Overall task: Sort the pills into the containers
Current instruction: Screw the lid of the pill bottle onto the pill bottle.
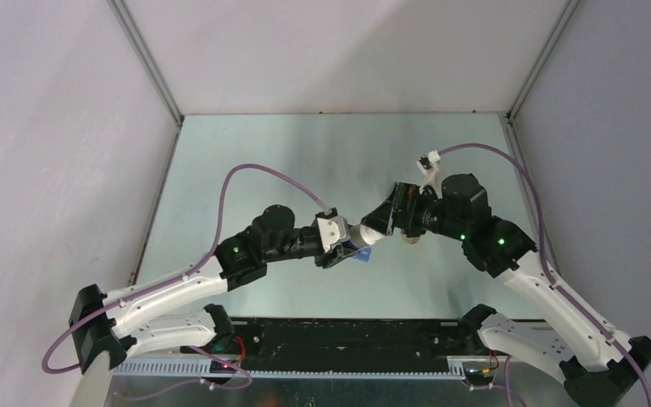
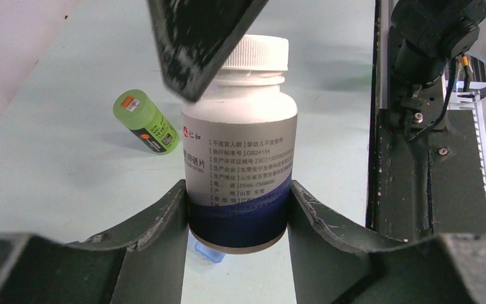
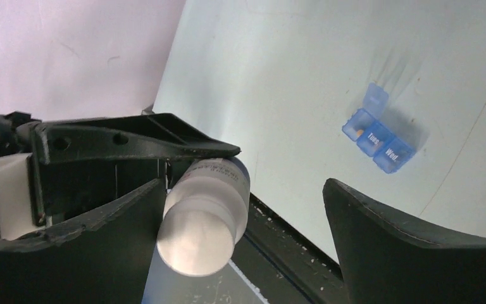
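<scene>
A white pill bottle (image 2: 240, 152) with a blue band and a white screw cap (image 2: 256, 54) is held up off the table. My left gripper (image 2: 237, 190) is shut on its lower body. My right gripper (image 3: 245, 190) stands open around the cap (image 3: 197, 239), which lies close against one finger (image 3: 101, 247), with a wide gap to the other. In the top view the two grippers (image 1: 339, 243) (image 1: 379, 222) meet at mid-table over the bottle (image 1: 360, 233). A blue weekly pill box (image 3: 376, 132) lies on the table with one lid raised; a corner (image 2: 210, 252) shows under the bottle.
A small green bottle (image 2: 145, 121) with an orange label stands upright on the table, to the left in the left wrist view. The black rail (image 1: 347, 335) runs along the near edge between the arm bases. Grey walls enclose the table on three sides.
</scene>
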`<action>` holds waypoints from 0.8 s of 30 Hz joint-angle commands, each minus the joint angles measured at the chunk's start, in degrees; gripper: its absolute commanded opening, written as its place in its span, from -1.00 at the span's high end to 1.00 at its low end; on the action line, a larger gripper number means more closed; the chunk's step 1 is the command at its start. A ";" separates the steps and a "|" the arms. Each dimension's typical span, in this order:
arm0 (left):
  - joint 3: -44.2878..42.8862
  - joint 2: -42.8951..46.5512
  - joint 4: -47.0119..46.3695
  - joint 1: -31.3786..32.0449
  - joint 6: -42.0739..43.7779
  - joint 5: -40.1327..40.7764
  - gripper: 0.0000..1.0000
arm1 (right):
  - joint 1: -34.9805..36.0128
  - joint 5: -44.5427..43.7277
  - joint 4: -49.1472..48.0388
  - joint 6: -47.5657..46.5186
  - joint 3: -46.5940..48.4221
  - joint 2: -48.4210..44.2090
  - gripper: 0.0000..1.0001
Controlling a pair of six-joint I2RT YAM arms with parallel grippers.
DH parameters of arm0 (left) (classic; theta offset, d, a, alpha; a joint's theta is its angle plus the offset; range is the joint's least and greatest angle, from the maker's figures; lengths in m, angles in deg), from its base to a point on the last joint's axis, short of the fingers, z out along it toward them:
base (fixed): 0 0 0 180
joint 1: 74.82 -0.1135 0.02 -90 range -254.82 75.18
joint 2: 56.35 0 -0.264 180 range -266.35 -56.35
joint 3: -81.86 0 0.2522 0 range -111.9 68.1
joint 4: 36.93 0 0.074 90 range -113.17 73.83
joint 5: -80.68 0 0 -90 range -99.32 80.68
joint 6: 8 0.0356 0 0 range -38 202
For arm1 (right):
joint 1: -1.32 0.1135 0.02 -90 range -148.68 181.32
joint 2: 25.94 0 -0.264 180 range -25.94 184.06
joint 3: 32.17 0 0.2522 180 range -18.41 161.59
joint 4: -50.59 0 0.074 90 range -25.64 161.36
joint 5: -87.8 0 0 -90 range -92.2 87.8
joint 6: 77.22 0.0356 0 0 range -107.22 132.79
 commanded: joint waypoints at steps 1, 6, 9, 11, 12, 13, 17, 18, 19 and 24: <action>-0.97 1.17 -3.30 0.14 -0.33 -1.08 1.00 | -1.96 1.48 -2.72 -8.69 0.40 -5.29 -0.99; -1.05 1.13 -3.67 0.18 -0.52 -1.74 1.00 | -4.29 9.36 -1.68 -17.52 0.40 -9.01 -0.99; -1.33 1.11 -3.64 0.14 -0.55 -2.25 1.00 | -5.24 13.26 -0.42 -20.78 0.40 -9.57 -0.99; -1.36 1.10 -3.60 0.15 -0.57 -2.79 1.00 | -5.35 17.00 0.51 -23.90 0.32 -9.32 -0.99; -1.36 1.13 -3.60 0.14 -0.68 -3.15 1.00 | -5.34 18.50 0.96 -26.71 0.38 -8.84 -0.97; -1.36 1.12 -3.60 0.18 -0.66 -3.70 1.00 | -5.18 21.30 1.76 -27.96 0.39 -8.53 -0.95; -1.65 0.98 -2.96 0.16 -0.51 -6.24 1.00 | -4.43 23.42 2.85 -32.47 0.38 -6.02 -0.82; -1.77 0.87 -2.84 0.15 -0.19 -6.78 1.00 | -4.31 23.51 2.88 -33.14 0.39 -5.67 -0.77; -1.83 0.63 -2.57 0.18 -0.10 -7.68 1.00 | -4.29 23.58 2.68 -33.28 0.40 -5.07 -0.60; -2.25 -0.30 -1.84 0.14 0.08 -9.12 1.00 | -4.13 23.79 0.36 -31.18 0.39 -3.25 -0.11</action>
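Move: The lid of the pill bottle stands about 2 cm back and 1 cm left of the right hand, at its height, between the wide-open fingers. Some 21 cm below lies the blue pill box, about 3 cm ahead and 2 cm left; roughly 18 cm below, the orange-capped jar is about 6 cm ahead and 9 cm right, the green bottle some 14 cm ahead and 6 cm right. From the left hand, holding the bottle, the lid is about 5 cm right, 1 cm ahead and 2 cm up. Backing about 4 cm towards its base, the right hand arcs out to its right and up off the lid, then returns left and down around the lid. Its wrist rolls back some 30 degrees, counter-clockwise looking along the fingers, which stay wide, then begin closing beside the lid. The left hand draws the gripped bottle back about 1.5 cm. ##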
